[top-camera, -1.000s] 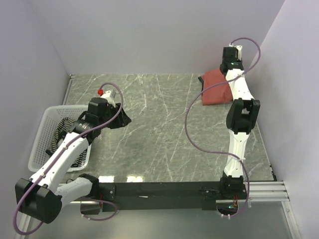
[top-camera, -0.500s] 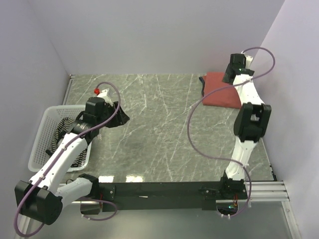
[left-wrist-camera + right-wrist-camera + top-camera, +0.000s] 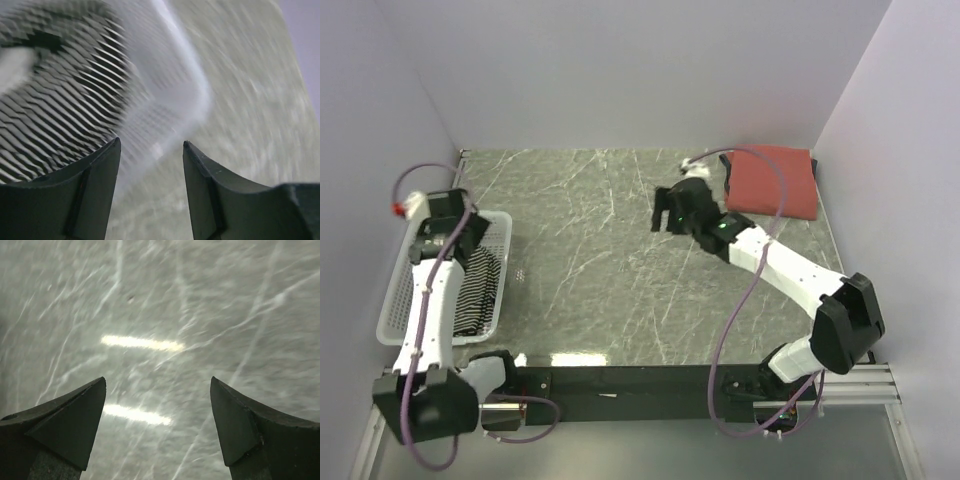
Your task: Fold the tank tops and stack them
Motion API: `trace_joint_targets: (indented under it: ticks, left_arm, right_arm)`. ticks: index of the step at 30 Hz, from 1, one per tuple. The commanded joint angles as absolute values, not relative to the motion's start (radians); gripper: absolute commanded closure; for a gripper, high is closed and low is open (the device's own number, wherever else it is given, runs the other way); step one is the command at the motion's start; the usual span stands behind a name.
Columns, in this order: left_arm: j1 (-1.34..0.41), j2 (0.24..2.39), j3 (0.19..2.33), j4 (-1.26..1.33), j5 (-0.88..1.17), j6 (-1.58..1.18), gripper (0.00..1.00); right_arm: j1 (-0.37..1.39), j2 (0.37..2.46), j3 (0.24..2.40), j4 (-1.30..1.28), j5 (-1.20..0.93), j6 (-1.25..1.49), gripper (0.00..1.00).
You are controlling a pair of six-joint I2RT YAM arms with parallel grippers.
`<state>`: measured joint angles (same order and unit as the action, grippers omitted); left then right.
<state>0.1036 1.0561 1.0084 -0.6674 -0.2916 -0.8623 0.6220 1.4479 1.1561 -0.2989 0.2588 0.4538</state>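
A folded rust-red tank top (image 3: 775,180) lies at the table's back right corner. A black-and-white striped tank top (image 3: 480,290) (image 3: 60,100) lies crumpled in the white mesh basket (image 3: 388,312) at the left edge. My left gripper (image 3: 470,240) (image 3: 151,145) hangs open above the basket's right rim (image 3: 187,85), with nothing between its fingers. My right gripper (image 3: 662,214) (image 3: 157,382) is open over bare marble near the table's back middle, left of the red top and apart from it.
The grey marble table (image 3: 610,280) is walled at the back and on both sides. The right arm's purple cable (image 3: 760,225) loops over the red top. Both wrist views are blurred by motion.
My right gripper let go at the red top, opened wide and swung left to the table's middle. My left arm swung left from the table to above the basket, jaws widening.
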Motion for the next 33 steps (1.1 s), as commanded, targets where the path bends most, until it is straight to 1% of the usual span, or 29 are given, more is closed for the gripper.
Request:
trace_joint_targets:
  ticks: [1, 2, 5, 7, 8, 13, 16, 18, 19, 21, 22, 23, 25, 26, 27, 28, 32, 33]
  left_arm:
    - [0.271, 1.126, 0.977, -0.715, -0.339, -0.997, 0.42]
    - [0.331, 1.152, 0.963, -0.688, -0.331, -1.002, 0.42]
    - [0.406, 1.279, 0.931, -0.606, -0.289, -1.009, 0.41]
    - [0.425, 1.375, 0.924, -0.539, -0.273, -1.002, 0.4]
    - [0.443, 1.405, 0.922, -0.517, -0.231, -0.996, 0.4]
    - [0.449, 1.54, 0.942, -0.462, -0.209, -1.0, 0.39]
    - [0.449, 1.6, 0.96, -0.485, -0.232, -1.015, 0.41]
    - [0.449, 1.64, 0.968, -0.506, -0.262, -1.029, 0.44]
    - [0.451, 1.655, 0.972, -0.511, -0.264, -1.038, 0.46]
    - [0.449, 1.696, 0.983, -0.521, -0.256, -1.045, 0.54]
    - [0.449, 1.709, 0.985, -0.522, -0.252, -1.046, 0.6]
    - [0.449, 1.718, 0.986, -0.52, -0.247, -1.045, 0.72]
    - [0.451, 1.729, 0.994, -0.518, -0.229, -1.034, 0.81]
    - [0.449, 1.726, 0.999, -0.515, -0.226, -1.029, 0.91]
    - [0.449, 1.708, 1.006, -0.515, -0.222, -1.023, 0.97]
    - [0.451, 1.694, 1.014, -0.529, -0.23, -1.019, 0.99]
    - [0.449, 1.599, 1.08, -0.584, -0.248, -0.985, 0.99]
    - [0.449, 1.541, 1.107, -0.592, -0.25, -0.977, 0.99]
  right_arm:
    - [0.721, 1.469, 1.164, -0.248, 0.265, 0.489, 0.09]
    - [0.733, 1.48, 1.169, -0.255, 0.259, 0.486, 0.09]
    - [0.759, 1.499, 1.16, -0.252, 0.238, 0.485, 0.09]
    - [0.768, 1.496, 1.152, -0.25, 0.235, 0.482, 0.09]
    - [0.772, 1.494, 1.14, -0.247, 0.235, 0.483, 0.09]
    - [0.779, 1.47, 1.089, -0.219, 0.23, 0.489, 0.09]
    - [0.779, 1.471, 1.069, -0.206, 0.227, 0.497, 0.09]
    - [0.781, 1.47, 1.063, -0.198, 0.213, 0.499, 0.09]
    - [0.782, 1.471, 1.058, -0.193, 0.209, 0.502, 0.1]
    - [0.784, 1.468, 1.054, -0.183, 0.193, 0.505, 0.1]
    - [0.784, 1.468, 1.052, -0.181, 0.193, 0.506, 0.1]
    - [0.785, 1.468, 1.049, -0.179, 0.192, 0.505, 0.11]
    - [0.787, 1.463, 1.046, -0.181, 0.193, 0.503, 0.12]
    - [0.785, 1.46, 1.046, -0.184, 0.195, 0.503, 0.12]
    - [0.787, 1.453, 1.046, -0.186, 0.196, 0.502, 0.12]
    - [0.787, 1.448, 1.045, -0.187, 0.198, 0.5, 0.12]
    - [0.787, 1.421, 1.048, -0.192, 0.199, 0.496, 0.14]
    - [0.787, 1.41, 1.051, -0.195, 0.198, 0.494, 0.14]
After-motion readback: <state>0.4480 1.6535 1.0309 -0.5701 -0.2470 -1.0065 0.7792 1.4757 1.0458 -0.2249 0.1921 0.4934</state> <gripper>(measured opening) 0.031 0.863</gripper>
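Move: Low in the basket, the striped tank top has its middle about 7 cm back from the open left hand, 6 cm to its left and some 19 cm below. The basket around it centres roughly 6 cm back, 8 cm left and 17 cm down; its far right corner is about 8 cm ahead, 6 cm right and 12 cm below. From the right hand, the striped tank top lies some 55 cm left, 11 cm back and 19 cm down. Plunging about 18 cm into the basket after an initial swing of some 10 cm left, the left hand tips down and turns counter-clockwise, each by about 25 degrees. Near the bottom its fingers close and pinch the far part of the striped tank top, then rise barely a centimetre. The open right hand drifts left, back and down over bare table. ##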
